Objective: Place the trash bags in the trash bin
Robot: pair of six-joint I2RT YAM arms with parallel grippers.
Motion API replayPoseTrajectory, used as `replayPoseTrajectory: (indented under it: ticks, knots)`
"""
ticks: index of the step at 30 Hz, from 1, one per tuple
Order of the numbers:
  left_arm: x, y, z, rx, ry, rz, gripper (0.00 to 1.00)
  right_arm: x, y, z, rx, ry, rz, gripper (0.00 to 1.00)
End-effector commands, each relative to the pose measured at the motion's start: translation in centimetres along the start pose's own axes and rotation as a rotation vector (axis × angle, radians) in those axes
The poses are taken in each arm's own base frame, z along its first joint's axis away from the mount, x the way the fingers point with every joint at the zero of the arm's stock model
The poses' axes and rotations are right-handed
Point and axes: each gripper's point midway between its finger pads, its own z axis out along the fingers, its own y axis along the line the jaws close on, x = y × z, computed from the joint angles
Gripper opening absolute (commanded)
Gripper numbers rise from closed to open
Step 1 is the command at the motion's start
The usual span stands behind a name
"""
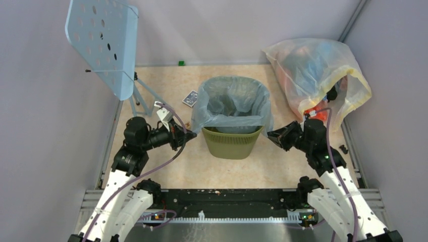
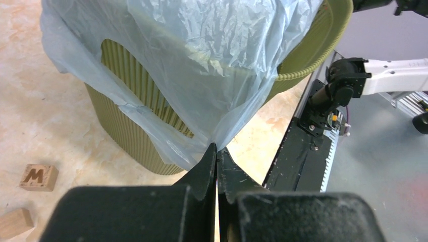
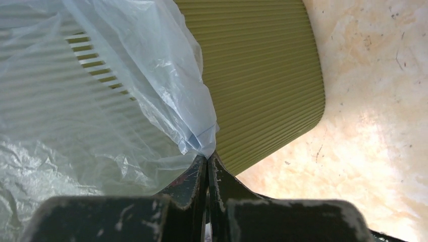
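Note:
The olive-green trash bin [image 1: 232, 142] stands in the middle of the table. A pale blue trash bag [image 1: 231, 101] lines it, its mouth spread open and draped over the rim. My left gripper [image 1: 191, 135] is at the bin's left side and is shut on the bag's hanging edge. In the left wrist view the gripper [image 2: 217, 149] pinches a corner of the bag [image 2: 202, 60] in front of the bin [image 2: 126, 133]. My right gripper [image 1: 270, 135] is at the bin's right side. In the right wrist view the gripper [image 3: 207, 157] is shut on a fold of the bag [image 3: 126, 101] beside the bin's ribbed wall [image 3: 262, 75].
A big clear-yellowish sack [image 1: 318, 70] of coloured items lies at the back right. A blue perforated board [image 1: 103, 40] on a stand leans at the back left. A small card [image 1: 190, 98] lies left of the bin. Wooden blocks [image 2: 38, 176] lie near the left gripper. A black rail [image 1: 227, 196] runs along the near edge.

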Motion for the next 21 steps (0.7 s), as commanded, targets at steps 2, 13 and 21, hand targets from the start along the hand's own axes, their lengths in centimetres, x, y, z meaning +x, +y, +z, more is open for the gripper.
replayPoseTrajectory:
  ticks: [2, 13, 21]
  knots:
    - [0.3, -1.0, 0.1, 0.072, 0.007, -0.003, 0.0, -0.9, -0.6, 1.1, 0.054, -0.007, -0.13, 0.0]
    - [5.0, 3.3, 2.3, -0.025, 0.11, -0.171, 0.0, -1.5, 2.7, -2.6, -0.13, -0.124, -0.272, 0.0]
    - [4.2, 0.0, 1.9, 0.151, 0.102, -0.155, 0.0, -0.6, 0.5, 1.0, -0.08, -0.011, -0.281, 0.0]
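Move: Both closed hands already hold the blue trash bag's near hem in front of the green bin. The bin's middle lies about 9 cm ahead, 14 right and 12 below the left hand, and 6 cm ahead, 13 left and 5 below the right. A wooden block is 13 cm ahead, 4 left and 24 below the left hand. The white sack is some 22 cm ahead, 21 right and 8 below the right hand. Left hand pulls its pinched hem down about 6 cm; right, still pinching, lifts some 4 cm, then sinks partway. ##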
